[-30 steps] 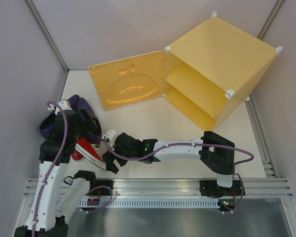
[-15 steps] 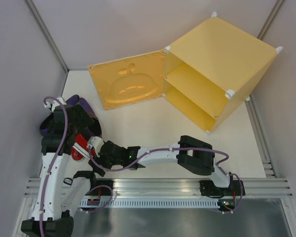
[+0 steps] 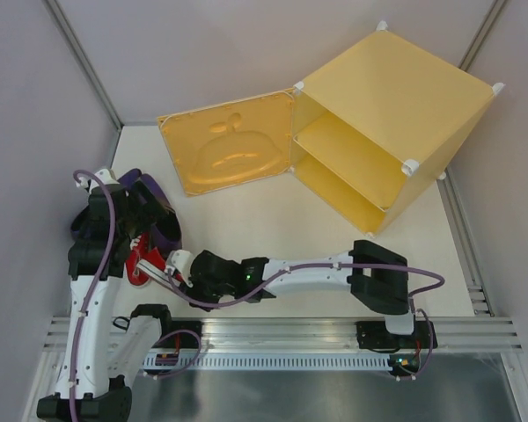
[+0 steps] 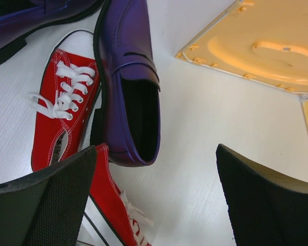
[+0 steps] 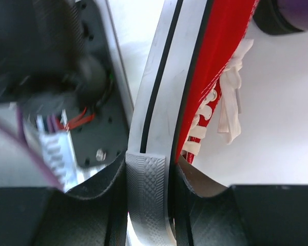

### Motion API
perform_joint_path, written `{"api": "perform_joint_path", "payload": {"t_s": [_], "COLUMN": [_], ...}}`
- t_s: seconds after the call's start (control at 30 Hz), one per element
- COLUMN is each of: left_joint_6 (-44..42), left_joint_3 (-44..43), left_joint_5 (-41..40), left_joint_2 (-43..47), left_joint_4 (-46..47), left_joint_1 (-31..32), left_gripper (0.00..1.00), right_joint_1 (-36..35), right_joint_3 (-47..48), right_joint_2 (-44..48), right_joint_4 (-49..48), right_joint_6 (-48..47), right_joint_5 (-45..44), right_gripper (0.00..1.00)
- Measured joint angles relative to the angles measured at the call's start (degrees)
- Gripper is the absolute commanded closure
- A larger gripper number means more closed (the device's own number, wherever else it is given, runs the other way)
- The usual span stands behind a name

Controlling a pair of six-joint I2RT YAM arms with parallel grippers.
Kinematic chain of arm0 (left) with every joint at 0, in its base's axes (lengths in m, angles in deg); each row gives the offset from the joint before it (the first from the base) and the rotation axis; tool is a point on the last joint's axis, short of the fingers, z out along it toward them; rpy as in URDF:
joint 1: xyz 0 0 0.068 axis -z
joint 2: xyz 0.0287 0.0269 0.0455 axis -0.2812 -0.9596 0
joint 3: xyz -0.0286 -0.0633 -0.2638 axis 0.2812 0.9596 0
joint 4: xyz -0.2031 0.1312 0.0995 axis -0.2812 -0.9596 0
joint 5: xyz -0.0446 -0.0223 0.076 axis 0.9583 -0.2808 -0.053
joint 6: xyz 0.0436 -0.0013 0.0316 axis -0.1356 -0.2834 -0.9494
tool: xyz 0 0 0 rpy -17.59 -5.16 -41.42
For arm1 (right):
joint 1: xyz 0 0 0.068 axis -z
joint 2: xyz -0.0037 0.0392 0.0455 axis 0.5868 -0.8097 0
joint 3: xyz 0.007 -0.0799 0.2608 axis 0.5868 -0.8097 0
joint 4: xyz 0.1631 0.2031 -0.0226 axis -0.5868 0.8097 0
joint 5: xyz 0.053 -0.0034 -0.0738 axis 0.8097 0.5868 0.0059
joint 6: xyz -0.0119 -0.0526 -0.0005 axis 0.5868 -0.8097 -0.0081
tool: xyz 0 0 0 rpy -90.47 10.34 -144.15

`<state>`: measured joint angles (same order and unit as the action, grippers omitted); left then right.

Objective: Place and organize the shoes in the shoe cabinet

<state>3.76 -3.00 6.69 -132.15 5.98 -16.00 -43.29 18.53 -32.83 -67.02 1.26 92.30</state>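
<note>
In the right wrist view my right gripper (image 5: 152, 190) is shut on the toe end of a red sneaker (image 5: 222, 46), a finger pressed on each side of its white sole. From above, that gripper (image 3: 169, 264) lies at the near left beside the red sneakers (image 3: 144, 262). My left gripper (image 4: 155, 159) hangs wide open over the shoes and holds nothing. Below it lie a laced red sneaker (image 4: 61, 110), the gripped red sneaker (image 4: 109, 197) and two purple loafers (image 4: 127, 77). The yellow shoe cabinet (image 3: 405, 97) stands at the far right, its door (image 3: 229, 154) swung open.
The cabinet's inner shelf (image 3: 345, 151) shows through the opening, with nothing on it. The open door stands on edge, to the cabinet's left and behind the shoes. Grey walls close in the left, back and right. A metal rail (image 3: 290, 332) runs along the near edge.
My right gripper reached left to the red sneaker and its fingers closed onto the toe. The left arm shifted slightly, its gripper still open.
</note>
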Motion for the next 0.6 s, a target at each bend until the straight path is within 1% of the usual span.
{"api": "perform_joint_path", "payload": {"t_s": [0.17, 0.27, 0.33, 0.47, 0.57, 0.6], "left_joint_6": [-0.9, -1.4, -1.8, -2.4, -2.7, -2.8], "left_joint_3": [-3.4, -4.1, -4.1, -4.0, -3.4, -3.3], "left_joint_5": [2.8, 4.4, 5.1, 6.1, 6.9, 7.0], "left_joint_2": [-0.4, -0.9, -1.5, -2.7, -2.9, -2.9], "left_joint_4": [0.0, 0.1, 0.0, 0.1, 0.6, 0.6], "left_joint_1": [0.0, 0.0, 0.0, 0.0, 0.0, 0.0], "left_gripper": [0.0, 0.0, 0.0, 0.0, 0.0, 0.0], "right_joint_1": [-0.5, -0.7, -0.7, -0.5, 0.1, 0.3], "right_joint_3": [-4.9, -9.1, -12.3, -17.4, -18.3, -18.3], "right_joint_2": [10.5, 16.0, 18.0, 17.2, 13.9, 12.1], "right_joint_4": [8.8, 13.6, 15.8, 19.5, 18.6, 16.9], "right_joint_6": [-6.9, -14.2, -19.3, -28.2, -33.2, -35.0], "right_joint_5": [-1.0, -4.8, -9.0, -21.2, -28.3, -31.4], "right_gripper": [0.99, 0.99, 0.99, 0.99, 0.99, 0.95]}}
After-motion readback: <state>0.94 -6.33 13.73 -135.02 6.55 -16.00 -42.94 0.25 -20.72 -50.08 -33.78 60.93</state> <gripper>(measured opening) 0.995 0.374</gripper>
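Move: From the right hand, which already holds the red sneaker by its toe, the shoe cabinet's open front lies about 38 cm to the right and 26 cm ahead. The opened door stands some 10 cm right, 33 cm ahead. The near purple shoe is about 12 cm left and 20 ahead, the other red sneaker 17 left and 12 ahead, both some 5 cm lower. From the left hand, the cabinet front is roughly 46 cm right, 11 ahead and 13 lower. Sweeping right about 18 cm, then increasingly forward as well, the right hand carries the toe-pinched red sneaker away from the other shoes towards the cabinet, first rising some 3 cm, then sinking to below its starting height. Its wrist turns roughly 55 degrees, bringing the fingers from leftward to forward and more steeply down. The empty, open left hand eases about 2 cm right. ##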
